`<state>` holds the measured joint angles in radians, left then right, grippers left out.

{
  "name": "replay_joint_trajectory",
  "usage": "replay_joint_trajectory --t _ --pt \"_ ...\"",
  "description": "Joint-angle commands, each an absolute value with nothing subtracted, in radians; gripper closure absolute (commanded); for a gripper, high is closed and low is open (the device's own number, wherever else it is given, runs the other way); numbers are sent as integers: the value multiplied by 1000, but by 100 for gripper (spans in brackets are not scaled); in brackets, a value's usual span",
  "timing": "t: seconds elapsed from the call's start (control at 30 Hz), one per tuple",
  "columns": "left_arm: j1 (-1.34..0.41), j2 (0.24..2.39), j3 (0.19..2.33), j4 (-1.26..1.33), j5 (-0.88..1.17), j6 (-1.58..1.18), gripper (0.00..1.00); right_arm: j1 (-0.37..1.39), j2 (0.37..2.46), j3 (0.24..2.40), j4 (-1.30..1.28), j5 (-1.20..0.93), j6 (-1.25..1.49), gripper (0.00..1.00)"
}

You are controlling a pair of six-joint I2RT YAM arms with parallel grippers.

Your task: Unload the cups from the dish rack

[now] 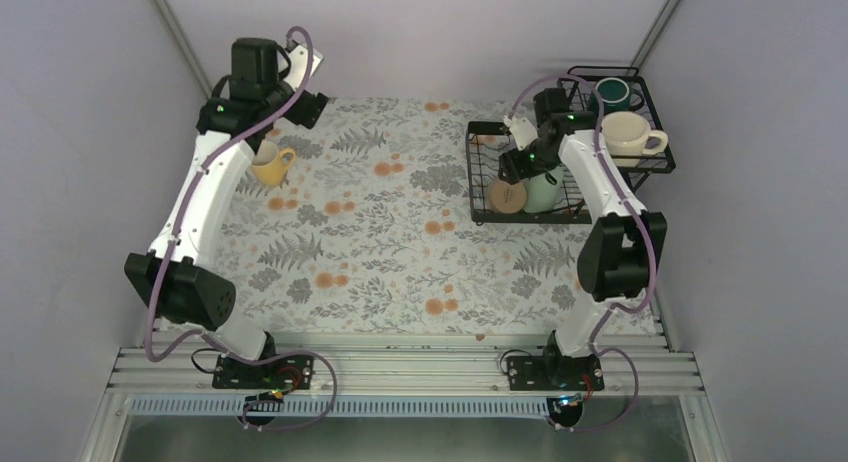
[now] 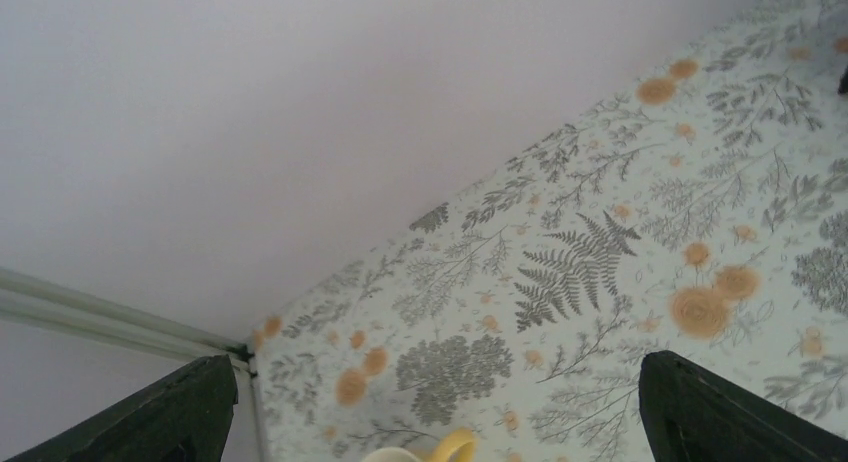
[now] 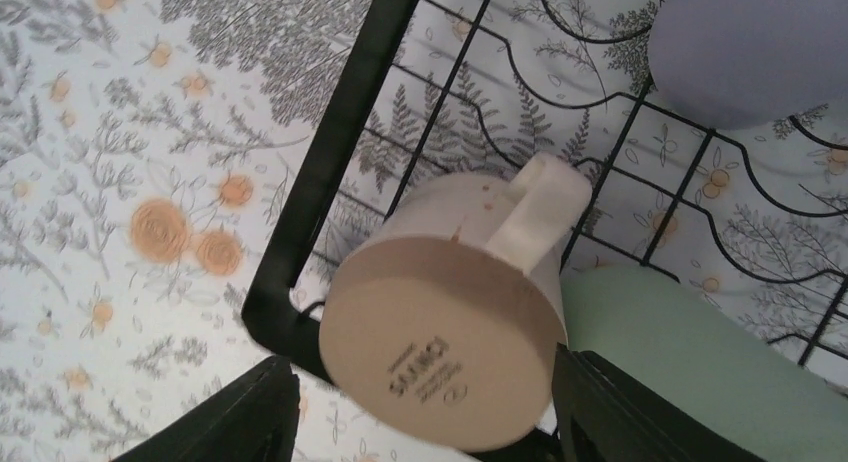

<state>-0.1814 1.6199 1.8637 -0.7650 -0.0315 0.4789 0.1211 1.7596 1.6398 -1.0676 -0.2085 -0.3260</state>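
The black wire dish rack (image 1: pixel 482 172) stands at the far right. Its raised basket holds a dark green mug (image 1: pixel 612 90) and a cream mug (image 1: pixel 630 134). In its tray a beige mug (image 3: pixel 440 327) lies bottom up next to a mint-green tumbler (image 3: pixel 700 352) and a lavender tumbler (image 3: pixel 750 42). My right gripper (image 3: pixel 425 362) is open and straddles the beige mug's base. A yellow mug (image 1: pixel 270 164) stands on the table at the far left. My left gripper (image 1: pixel 306 108) is open and empty above and beyond it; only the mug's handle (image 2: pixel 455 448) and part of its rim show in the left wrist view.
The table carries a floral cloth (image 1: pixel 380 232). Plain walls close in the left, back and right sides. The rack's thick black corner frame (image 3: pixel 330 162) sits just left of the beige mug.
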Motion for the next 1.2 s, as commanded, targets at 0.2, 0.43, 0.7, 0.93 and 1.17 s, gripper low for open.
replay_joint_trajectory --t 0.2,0.43,0.7,0.93,1.17 --pt "-206 1572 1690 -451 -235 261 0 166 1913 1841 -1001 -89 -96 47" --pt "-206 1585 1683 -476 -304 242 0 169 1967 1826 -984 -40 -89 48" --pt "-206 1571 1654 -492 -293 234 0 169 2026 1854 -986 21 -89 47" --pt "-206 1538 1582 -471 -292 235 0 170 2062 1852 -982 65 -89 48" --pt "-206 1508 1526 -452 -296 231 0 170 2086 1849 -993 39 -95 58"
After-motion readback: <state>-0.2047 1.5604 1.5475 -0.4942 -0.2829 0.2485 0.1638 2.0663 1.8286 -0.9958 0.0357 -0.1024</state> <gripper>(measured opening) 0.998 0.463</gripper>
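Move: The pale cup lies bottom-up in the rack under my right hand, its middle about 3 cm ahead and 10 cm below; its handle stands up on the far side, about 7 cm ahead, 1 cm to the right and 7 cm down. The green cup is level with the pale cup, 8 cm to its right; the purple cup lies 14 cm ahead of my right hand and 5 cm right. From my left hand the pale cup is some 43 cm right, 3 cm back and 29 cm below. With my right hand I reach forward about 6 cm over the pale cup, then sink about 6 cm onto its handle, easing a little right and turning some 15 degrees clockwise, while the fingers narrow until they stand either side of the handle, not yet shut. My empty left hand, still wide open, turns nearly 20 degrees counter-clockwise, shifts 3 cm left and then sinks 5 cm. ##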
